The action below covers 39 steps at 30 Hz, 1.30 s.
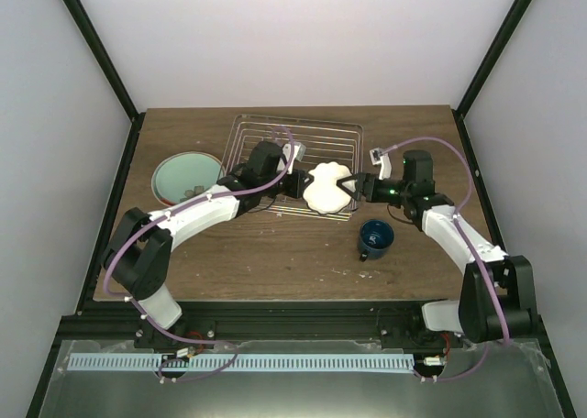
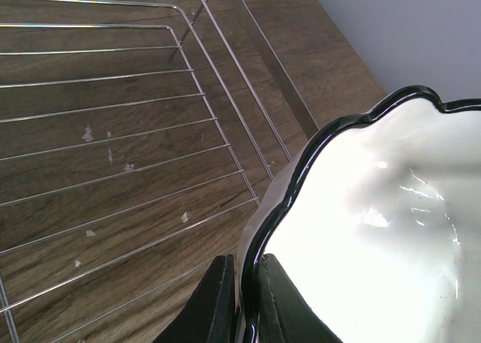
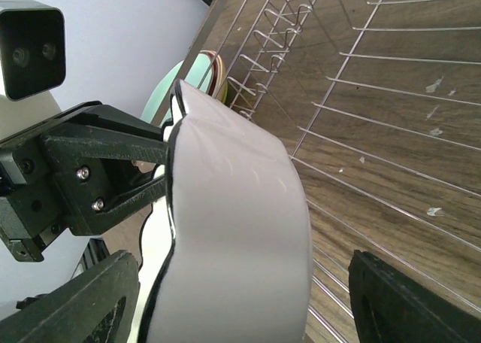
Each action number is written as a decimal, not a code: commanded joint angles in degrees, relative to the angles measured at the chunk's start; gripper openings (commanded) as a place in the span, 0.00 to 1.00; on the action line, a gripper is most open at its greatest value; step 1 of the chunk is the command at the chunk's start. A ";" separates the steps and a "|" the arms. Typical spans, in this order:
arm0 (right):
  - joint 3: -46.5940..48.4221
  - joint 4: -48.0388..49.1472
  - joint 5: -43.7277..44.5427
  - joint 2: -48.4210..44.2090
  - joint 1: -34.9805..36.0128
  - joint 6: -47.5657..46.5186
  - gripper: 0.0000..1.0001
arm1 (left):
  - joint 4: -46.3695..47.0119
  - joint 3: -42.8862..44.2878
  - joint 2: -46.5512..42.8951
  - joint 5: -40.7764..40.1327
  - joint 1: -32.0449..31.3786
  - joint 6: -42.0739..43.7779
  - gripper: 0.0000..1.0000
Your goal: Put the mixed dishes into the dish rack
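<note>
The small white scalloped dish (image 1: pixel 327 187) with a dark rim is held tilted over the front right part of the silver wire dish rack (image 1: pixel 293 148). My left gripper (image 1: pixel 298 184) is shut on the dish's rim (image 2: pixel 259 283), one finger inside and one outside. My right gripper (image 1: pixel 353 191) is open, its fingers (image 3: pixel 406 298) standing wide on either side of the dish (image 3: pixel 233 238) without touching it. A dark blue mug (image 1: pixel 376 237) stands on the table right of the rack. A stack of plates (image 1: pixel 186 178), pale green on top, lies left of the rack.
The rack's upright tines (image 3: pixel 274 27) stand along its left side, and its flat wires (image 2: pixel 135 125) lie under the dish. The plates also show in the right wrist view (image 3: pixel 201 71). The wooden table (image 1: pixel 275 262) is fenced by black frame posts.
</note>
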 commanded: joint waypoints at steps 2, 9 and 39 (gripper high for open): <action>-0.20 1.78 -2.77 0.84 -0.65 0.48 0.77 | 7.44 1.17 -2.19 1.82 -0.73 -0.88 0.00; -0.44 2.78 -5.17 1.15 -0.65 1.02 0.69 | 8.32 1.26 -1.58 1.76 -1.04 -0.79 0.00; 4.78 1.05 -4.57 4.33 -0.67 0.31 0.23 | 10.47 -2.54 -0.82 -2.85 0.85 -1.50 0.59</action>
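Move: My left hand already holds the white scalloped bowl by its near rim, with the bowl's middle about 5 cm to its right and 1 cm back. My right hand stands open around the far side, that middle some 4 cm to its left and level fore and aft. The dish rack's middle is about 7 cm ahead and 4 cm left of my left hand, roughly 10 cm below. The blue mug sits 10 cm back and 8 cm right of my right hand, about 11 cm lower. I pass the bowl between my hands: my right hand edges in, closes one finger inside the bowl and the other against its outside, then sinks about 2 cm, tipping slightly down. My left hand shifts about 1 cm right, then opens its fingers off the rim to roughly half wide while easing some 2 cm forward. ##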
